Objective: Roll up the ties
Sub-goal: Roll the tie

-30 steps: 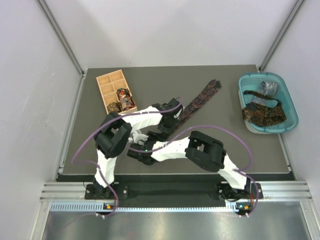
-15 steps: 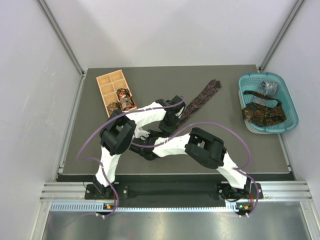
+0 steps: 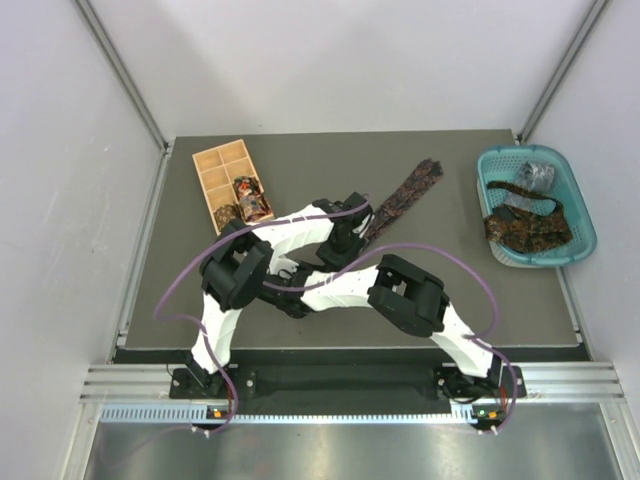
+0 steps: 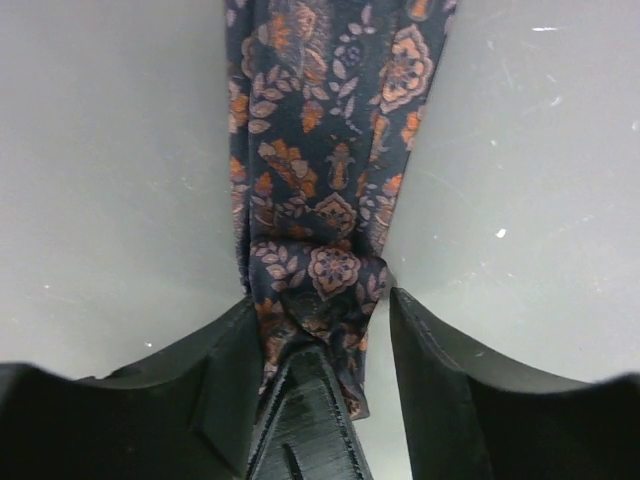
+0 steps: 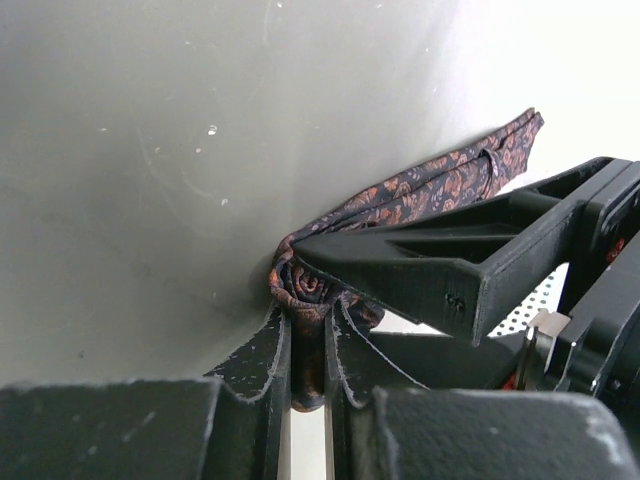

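Observation:
A dark navy tie with an orange floral pattern (image 3: pixel 405 195) lies diagonally across the mat. Its near end is wound into a small coil (image 5: pixel 305 285). My right gripper (image 5: pixel 308 345) is shut on that coil, the fabric pinched between its two pads. My left gripper (image 4: pixel 320 330) stands open around the same end (image 4: pixel 325 275). Its left finger (image 4: pixel 215 385) touches the fabric and its right finger (image 4: pixel 440 400) stands a little off it. One right-gripper finger (image 4: pixel 300 420) shows between the left jaws. In the top view the crossed arms hide the coil.
A teal basket (image 3: pixel 488 160) at the back right holds a grey coiled tie (image 3: pixel 537 175) and a dark speckled tie (image 3: pixel 525 228). A tan wooden compartment box (image 3: pixel 215 160) at the back left holds rolled ties (image 3: pixel 250 198). The two forearms cross at mid-table.
My right gripper has shut on the tie's coiled end. My left gripper's jaws have widened off it. Both wrists shifted slightly toward the tie.

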You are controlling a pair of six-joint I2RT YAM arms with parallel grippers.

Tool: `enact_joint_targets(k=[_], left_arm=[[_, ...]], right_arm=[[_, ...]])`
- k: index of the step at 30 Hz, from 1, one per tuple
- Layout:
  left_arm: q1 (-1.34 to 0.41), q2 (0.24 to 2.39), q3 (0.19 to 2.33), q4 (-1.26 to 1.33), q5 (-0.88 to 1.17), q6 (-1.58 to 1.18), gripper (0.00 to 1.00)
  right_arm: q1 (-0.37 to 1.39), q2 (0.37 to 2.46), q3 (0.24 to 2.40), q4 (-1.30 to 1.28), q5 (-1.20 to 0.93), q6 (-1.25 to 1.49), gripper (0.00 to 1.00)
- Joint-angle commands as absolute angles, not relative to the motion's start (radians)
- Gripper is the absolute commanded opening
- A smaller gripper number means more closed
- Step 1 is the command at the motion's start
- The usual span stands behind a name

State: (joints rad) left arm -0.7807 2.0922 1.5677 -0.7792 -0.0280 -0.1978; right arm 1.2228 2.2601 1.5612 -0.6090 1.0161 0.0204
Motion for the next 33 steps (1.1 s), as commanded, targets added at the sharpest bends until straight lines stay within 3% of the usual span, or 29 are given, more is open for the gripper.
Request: enact_joint_targets(k=[1,8,13,21,25,33], left_arm=[[-0.785,2.086,1.578,-0.822,0.024,-0.204,0.59],[-0.721,1.95,1.545,-0.714,0.02,-0.253,0.78],[-0.585,1.749,1.375,-0.516,0.043,-0.35,0.99],[-0.329,1.565,1.138,-0.42,0.138,-0.498,0.99],[-0.201,1.485,1.0,-0.266,0.306,-0.571,0.99],[-0.16,1.447,0.92,-0.186,0.382,-0.6,0.99]], right_arm=[[1.229,2.281,1.623,-0.663,0.973,0.044,0.0],[1.23,2.255,1.618,-0.661,0.937,0.054,0.0],[1.226,2.212,1.602,-0.65,0.904,0.055,0.0],[1.2,2.042,1.519,-0.584,0.749,0.037,0.0],[1.171,1.979,1.508,-0.578,0.631,0.052,0.0],[1.049,1.842,1.404,-0.489,0.27,0.078,0.0]])
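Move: The rolled part of the dark tie sits between the left fingertips, about 1 cm to the left of that hand's point; for the right hand, which already pinches it, the roll is some 2 cm ahead and 1 cm right. From the left hand, the loose tail's far end lies about 18 cm ahead and 18 cm right, and the wooden box about 14 cm ahead and 25 cm left. Both rest on the table. Spread the left fingers fully to free the roll, then raise that gripper some 9 cm and swing it about 17 cm left and a little forward towards the wooden box, turning it counter-clockwise with its right side lifting. Keep the right pinch shut on the roll; once the left is clearing, lift it about 5 cm, raising that hand's left side and tipping its fingers downward. ##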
